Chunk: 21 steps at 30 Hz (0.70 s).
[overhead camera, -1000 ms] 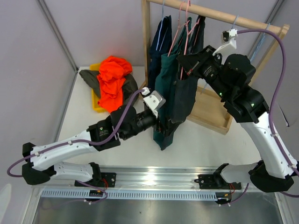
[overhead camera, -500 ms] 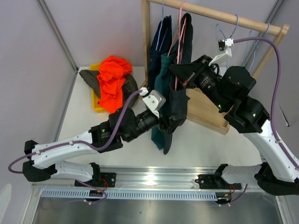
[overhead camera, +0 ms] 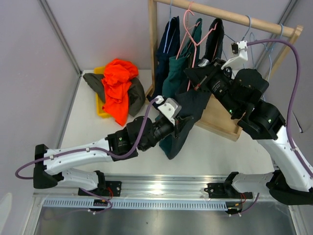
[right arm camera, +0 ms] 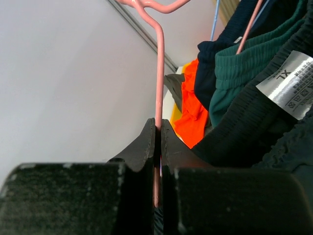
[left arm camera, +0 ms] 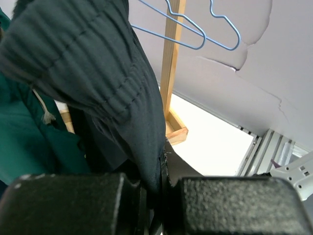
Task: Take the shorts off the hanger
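The black shorts (overhead camera: pixel 194 104) hang from a pink hanger (overhead camera: pixel 195 39) on the wooden rail (overhead camera: pixel 230 17). They are stretched toward the front. My left gripper (overhead camera: pixel 182 122) is shut on their lower fabric; in the left wrist view the black shorts (left arm camera: pixel 98 73) run down into the left gripper (left arm camera: pixel 159 183). My right gripper (right arm camera: pixel 158 139) is shut on the pink hanger's wire (right arm camera: pixel 159 93), near the free end of its arm. Teal shorts (overhead camera: pixel 175 68) and navy shorts (overhead camera: pixel 167 44) hang to the left on the same rail. Orange shorts (overhead camera: pixel 117 85) and olive shorts (overhead camera: pixel 94 82) lie piled at the back left.
The pile rests on a yellow tray (overhead camera: pixel 101 111). The rack's wooden post (overhead camera: pixel 153 44) and base frame (overhead camera: pixel 222 122) stand behind the arms. Empty blue hangers (left arm camera: pixel 195 29) hang on the rail to the right. Grey walls close in on both sides.
My left gripper has gone from open to shut on the black shorts. The right gripper swung the pink hanger left, then back right.
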Each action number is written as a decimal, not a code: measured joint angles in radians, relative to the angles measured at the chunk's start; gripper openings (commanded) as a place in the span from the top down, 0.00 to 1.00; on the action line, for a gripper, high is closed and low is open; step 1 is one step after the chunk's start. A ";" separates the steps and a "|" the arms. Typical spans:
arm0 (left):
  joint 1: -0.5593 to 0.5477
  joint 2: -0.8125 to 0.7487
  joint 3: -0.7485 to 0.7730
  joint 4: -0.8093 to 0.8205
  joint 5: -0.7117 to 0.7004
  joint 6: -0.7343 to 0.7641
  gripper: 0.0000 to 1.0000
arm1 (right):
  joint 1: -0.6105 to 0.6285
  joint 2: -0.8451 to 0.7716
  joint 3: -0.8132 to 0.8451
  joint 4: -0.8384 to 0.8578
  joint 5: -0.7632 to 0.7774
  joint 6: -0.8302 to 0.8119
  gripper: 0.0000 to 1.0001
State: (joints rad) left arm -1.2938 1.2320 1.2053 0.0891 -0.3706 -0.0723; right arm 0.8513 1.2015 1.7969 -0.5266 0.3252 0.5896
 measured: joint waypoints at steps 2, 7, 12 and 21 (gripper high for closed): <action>0.000 -0.008 -0.019 0.021 0.001 -0.010 1.00 | 0.002 0.005 0.024 -0.034 0.004 -0.009 1.00; -0.003 -0.065 -0.090 0.072 0.002 -0.043 0.95 | 0.013 0.047 0.103 -0.111 0.003 -0.028 1.00; -0.003 -0.112 -0.142 0.090 -0.005 -0.063 0.82 | 0.027 0.056 0.111 -0.119 -0.023 -0.028 1.00; -0.013 -0.123 -0.183 0.024 0.004 -0.089 0.86 | 0.014 0.035 0.136 -0.027 0.007 -0.037 1.00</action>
State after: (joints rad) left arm -1.3071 1.1088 1.0225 0.1131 -0.3668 -0.1612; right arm 0.8654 1.2369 1.9331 -0.5541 0.3325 0.5526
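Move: The black shorts are already pinched in the left fingers, their middle about 4 cm ahead, 3 cm right and 3 cm above that hand. Teal shorts hang roughly 9 cm ahead and 3 cm left, navy ones some 14 cm ahead and 8 cm left. For the right hand, already gripping the near end of the pink hanger, the hanger's middle is about 7 cm ahead, 2 cm right and 6 cm up; the black shorts' middle is straight below, about 11 cm down. Leftward about 2 cm and slightly back goes the left hand with its pinch on the black shorts, then down some 3 cm past the cloth while its fingers loosen partway. The right hand, still shut on the pink hanger's near end, shifts a little left and back, then rises about 4 cm, swinging back right as it climbs. ##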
